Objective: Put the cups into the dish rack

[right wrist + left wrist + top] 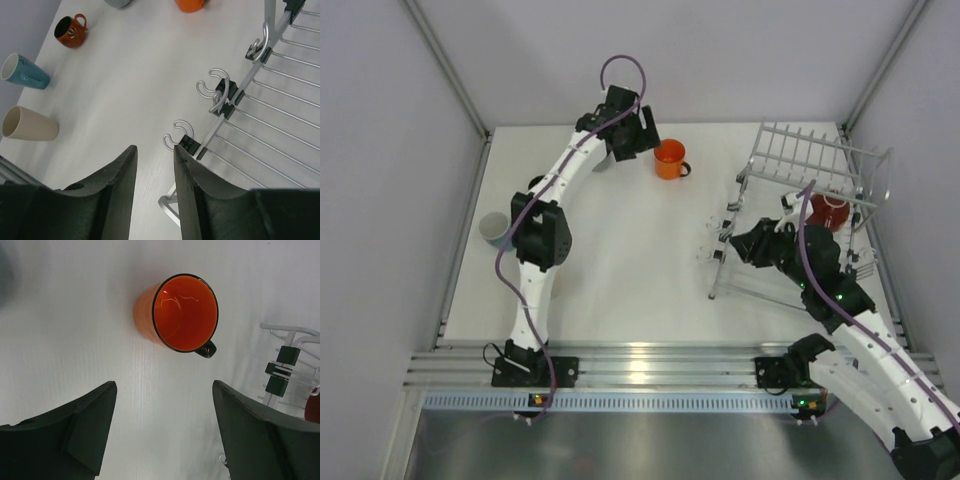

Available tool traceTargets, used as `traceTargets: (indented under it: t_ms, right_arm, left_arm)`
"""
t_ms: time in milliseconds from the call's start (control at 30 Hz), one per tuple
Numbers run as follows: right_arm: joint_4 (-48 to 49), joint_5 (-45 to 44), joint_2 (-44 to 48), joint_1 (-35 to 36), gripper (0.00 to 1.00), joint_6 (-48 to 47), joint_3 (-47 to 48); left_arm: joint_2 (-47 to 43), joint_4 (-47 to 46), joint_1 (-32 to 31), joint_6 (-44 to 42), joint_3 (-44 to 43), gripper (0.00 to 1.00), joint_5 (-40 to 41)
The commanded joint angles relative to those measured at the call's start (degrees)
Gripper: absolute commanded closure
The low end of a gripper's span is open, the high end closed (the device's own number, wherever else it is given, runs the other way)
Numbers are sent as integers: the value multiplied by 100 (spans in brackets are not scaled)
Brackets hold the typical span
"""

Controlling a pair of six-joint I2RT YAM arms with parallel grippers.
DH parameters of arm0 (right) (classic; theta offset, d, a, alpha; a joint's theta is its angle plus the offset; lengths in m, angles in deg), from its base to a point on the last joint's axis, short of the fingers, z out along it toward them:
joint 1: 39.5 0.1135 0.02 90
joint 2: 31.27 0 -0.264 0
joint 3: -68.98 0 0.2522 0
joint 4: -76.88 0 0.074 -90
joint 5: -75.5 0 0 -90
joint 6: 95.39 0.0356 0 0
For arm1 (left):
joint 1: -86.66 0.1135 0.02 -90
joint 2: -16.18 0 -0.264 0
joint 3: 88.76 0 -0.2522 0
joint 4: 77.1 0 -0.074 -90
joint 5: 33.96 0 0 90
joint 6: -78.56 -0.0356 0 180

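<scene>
A bright orange cup (670, 160) (180, 312) stands upright at the far middle of the table. My left gripper (645, 145) (164, 390) hovers just short of it, open and empty. The dish rack (800, 190) (280, 110) sits at the right with a dark red cup (830, 210) inside. My right gripper (732, 240) (154, 150) hangs at the rack's left edge, its jaws a little apart with nothing between them. A grey cup (495, 228) stands at the left, half hidden by my left arm. In the right wrist view an orange-red cup (70, 31), a blue cup (25, 72) and a cream cup (30, 125) lie on the table.
Grey walls and aluminium posts close in the table on three sides. A metal rail (650, 360) runs along the near edge by the arm bases. The rack's hooked wire ends (215, 90) stick out toward the table's middle.
</scene>
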Motion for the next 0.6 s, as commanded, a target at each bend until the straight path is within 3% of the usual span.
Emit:
traceTargets:
  t_ms: [0,567]
  right_arm:
    - [-112,-73,78,68,64,-228,388]
    - [-464,-390,316,76,62,-527,626]
  left_arm:
    - [434,-373,-97,542,-460,18,-489]
    - [1349,-1604,-35,1219,-398,19,-508]
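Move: The orange cup stands about 6 cm ahead of the open left hand, 7 cm to its right and 15 cm below it. The grey cup is some 19 cm left of the orange cup and about 1 cm farther out; the dish rack's middle is about 31 cm right of the orange cup and 16 cm nearer the base. From the right hand, the orange cup is roughly 33 cm ahead, 15 cm left and 16 cm lower. Down and to the right, the left hand drops about 9 cm towards the orange cup, quickly at first and then easing off, while creeping some 3 cm forward. The fingers stay wide open and the hand tips slightly, left side down, bringing the tips close to the near rim; contact can't be seen. The empty right hand rises a couple of centimetres. ##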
